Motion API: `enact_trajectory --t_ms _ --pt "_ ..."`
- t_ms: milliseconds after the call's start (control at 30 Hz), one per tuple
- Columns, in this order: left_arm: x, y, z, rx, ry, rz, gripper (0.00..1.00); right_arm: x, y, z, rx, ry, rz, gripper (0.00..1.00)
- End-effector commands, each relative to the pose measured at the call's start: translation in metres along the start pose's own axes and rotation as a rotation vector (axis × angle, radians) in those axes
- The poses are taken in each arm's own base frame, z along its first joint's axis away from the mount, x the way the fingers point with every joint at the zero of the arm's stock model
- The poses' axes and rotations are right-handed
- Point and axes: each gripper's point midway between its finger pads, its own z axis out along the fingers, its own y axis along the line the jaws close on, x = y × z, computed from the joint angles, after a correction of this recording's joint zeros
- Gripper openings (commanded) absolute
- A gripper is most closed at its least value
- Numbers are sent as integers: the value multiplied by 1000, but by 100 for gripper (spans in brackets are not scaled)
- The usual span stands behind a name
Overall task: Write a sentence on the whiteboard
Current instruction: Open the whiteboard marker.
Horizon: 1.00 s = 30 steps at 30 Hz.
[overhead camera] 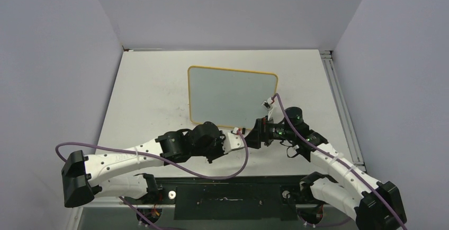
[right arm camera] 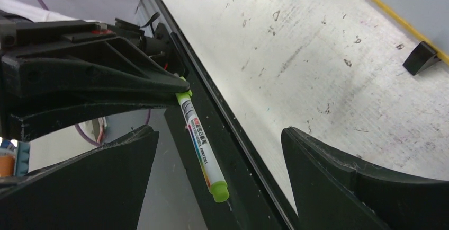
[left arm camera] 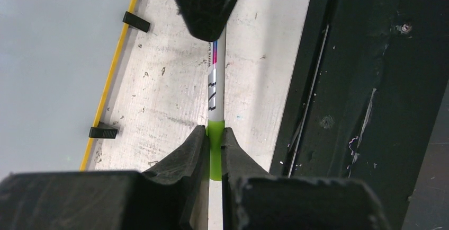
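Note:
The whiteboard (overhead camera: 233,95) lies flat at mid-table, pale grey with a yellow frame. Its face is blank; no sentence shows. Its edge and black clip feet (left arm camera: 136,21) appear in the left wrist view. Just in front of the board, my left gripper (left arm camera: 214,134) is shut on the green end of a white marker (left arm camera: 216,87). The marker points at my right gripper (overhead camera: 263,126). In the right wrist view the marker (right arm camera: 201,150) hangs between my right gripper's (right arm camera: 217,182) wide-open fingers, untouched, with its other green end (right arm camera: 218,192) lowest.
A black rail (left arm camera: 370,81) runs along the table's near edge, under both grippers. Purple cables (overhead camera: 222,174) loop from the arms. A metal track (overhead camera: 339,97) lines the right table edge. Grey walls close in on three sides.

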Motion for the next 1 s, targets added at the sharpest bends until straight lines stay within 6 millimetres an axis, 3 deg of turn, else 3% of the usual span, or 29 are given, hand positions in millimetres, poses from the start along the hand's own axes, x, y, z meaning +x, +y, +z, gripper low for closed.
enact_trajectory --t_ms 0,267,500,967 --pt "-12 -7 -3 38 -45 5 0 -1 20 -5 -98 74 -114 88" --pt "-12 -9 2 56 -30 6 0 2 34 3 -139 73 -122 71" --pt "-14 -9 1 54 -40 -7 0 14 50 19 -193 71 -113 65" --pt "-15 -7 -2 40 -48 -12 0 21 43 21 -175 79 -96 41"
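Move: The capped marker is held by its green cap in the left gripper. Its middle lies about 5 cm to the right of that hand, 1 cm ahead and 1 cm above. From the right hand, the marker's middle is some 2 cm back and 2 cm to the left, level in height. The whiteboard's middle lies roughly 21 cm ahead and 5 cm left of the right hand, the nearer black clip 9 cm ahead and 1 cm left, both about 10 cm lower. Draw the right gripper back about 4 cm and left some 3 cm, turning it roughly 10 degrees counter-clockwise, so the open fingers come around the marker's white body next to the cap. Narrow them on the way, then hold there and keep closing to under half open. Let the left gripper keep its pinch on the cap, easing back barely 1 cm. ##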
